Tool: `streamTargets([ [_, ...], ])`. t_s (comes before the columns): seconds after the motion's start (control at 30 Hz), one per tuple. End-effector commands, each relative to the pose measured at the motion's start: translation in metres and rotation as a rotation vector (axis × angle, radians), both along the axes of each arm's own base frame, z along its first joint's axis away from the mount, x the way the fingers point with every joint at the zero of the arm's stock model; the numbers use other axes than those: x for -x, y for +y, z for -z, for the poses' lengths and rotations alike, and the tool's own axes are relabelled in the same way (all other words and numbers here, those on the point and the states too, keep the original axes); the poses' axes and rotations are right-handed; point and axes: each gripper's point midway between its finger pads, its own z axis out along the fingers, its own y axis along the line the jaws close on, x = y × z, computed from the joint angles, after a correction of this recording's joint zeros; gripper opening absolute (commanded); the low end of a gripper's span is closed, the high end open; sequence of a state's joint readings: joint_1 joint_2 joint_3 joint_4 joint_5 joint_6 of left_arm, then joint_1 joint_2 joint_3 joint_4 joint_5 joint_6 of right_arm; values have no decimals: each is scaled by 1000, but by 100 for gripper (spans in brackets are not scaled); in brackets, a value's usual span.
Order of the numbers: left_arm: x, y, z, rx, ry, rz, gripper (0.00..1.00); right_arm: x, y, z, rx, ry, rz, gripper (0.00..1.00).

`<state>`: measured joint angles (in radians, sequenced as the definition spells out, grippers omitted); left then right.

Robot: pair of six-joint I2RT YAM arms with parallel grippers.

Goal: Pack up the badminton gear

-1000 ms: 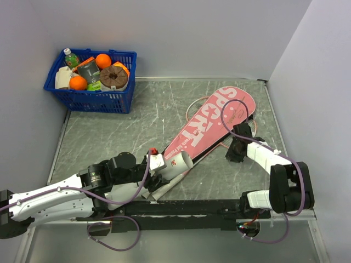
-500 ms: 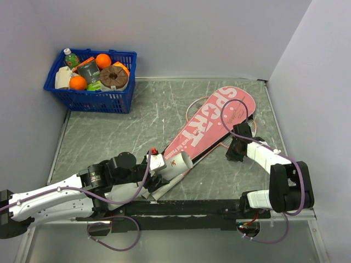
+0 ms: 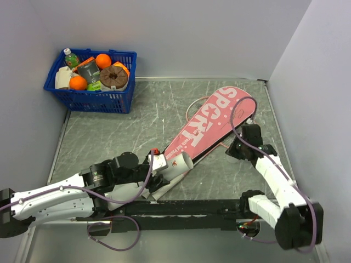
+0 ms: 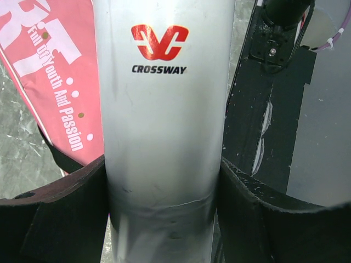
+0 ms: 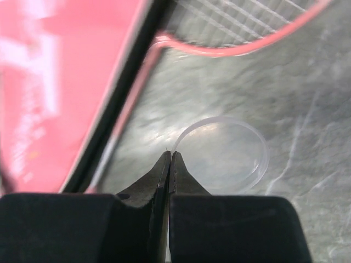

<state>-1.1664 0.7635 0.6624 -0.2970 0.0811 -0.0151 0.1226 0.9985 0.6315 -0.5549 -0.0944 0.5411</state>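
The long pink racket bag (image 3: 214,118) lettered "SPORT" lies diagonally on the table, with a pink-framed racket (image 5: 230,50) poking out from under it. A white tube (image 4: 164,109) marked "CROSSWAY" rests by the bag's narrow end (image 3: 176,163). My left gripper (image 4: 163,164) is shut on the tube, one pad on each side. Right of the bag, my right gripper (image 5: 170,154) is shut, its tips pinching the rim of a clear round lid (image 5: 225,156). In the top view this gripper (image 3: 239,150) hangs just off the bag's right edge. No shuttlecocks are in view.
A blue plastic basket (image 3: 90,97) of groceries stands in the back left corner. Walls close the table at the back and right. A black rail (image 3: 181,208) runs along the near edge between the arm bases.
The right gripper closed on the lid's rim. The right arm then lifted the lid a little, its elbow swinging towards the near edge. The left arm and the tube have stayed put.
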Motion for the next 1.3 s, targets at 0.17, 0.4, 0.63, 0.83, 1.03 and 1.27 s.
streamTargets([
  [0.17, 5, -13, -29, 95, -27, 49, 1, 35, 57, -111, -199, -307, -337, 1],
  [0.4, 23, -17, -31, 113, -38, 175, 1, 81, 102, -185, -398, -500, -619, 2],
  [0.63, 37, -18, -33, 134, -22, 253, 1, 118, 131, -221, -531, -577, -841, 2],
  [0.83, 48, -19, -34, 140, -7, 316, 1, 142, 144, -236, -641, -575, -988, 3],
  [1.03, 51, -20, -32, 136, 3, 331, 1, 162, 157, -244, -721, -579, -1114, 4],
  [1.27, 49, -19, -35, 147, -10, 317, 1, 170, 167, -236, -697, -542, -1163, 4],
])
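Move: The mouth of the white tube, held in my left hand, is where the clear lid in my right fingers is going: roughly 20 cm to my right hand's left, 10 cm back and 16 cm above it. From my left hand that mouth is about 11 cm to the right, 5 cm ahead and 3 cm up. On the table some 8 cm below my right hand, the pink bag's middle lies about 15 cm ahead and 12 cm left, the racket head 13 cm ahead and 8 cm right. Keeping the clear lid pinched by its edge, I lift my right hand about 22 cm, then swing it back and left towards the tube mouth, turning the wrist counter-clockwise until the fingers point left. Meanwhile my left hand keeps its grip on the tube, draws it back about 5 cm and turns it some 15 degrees clockwise, bringing its mouth round towards my right side. ##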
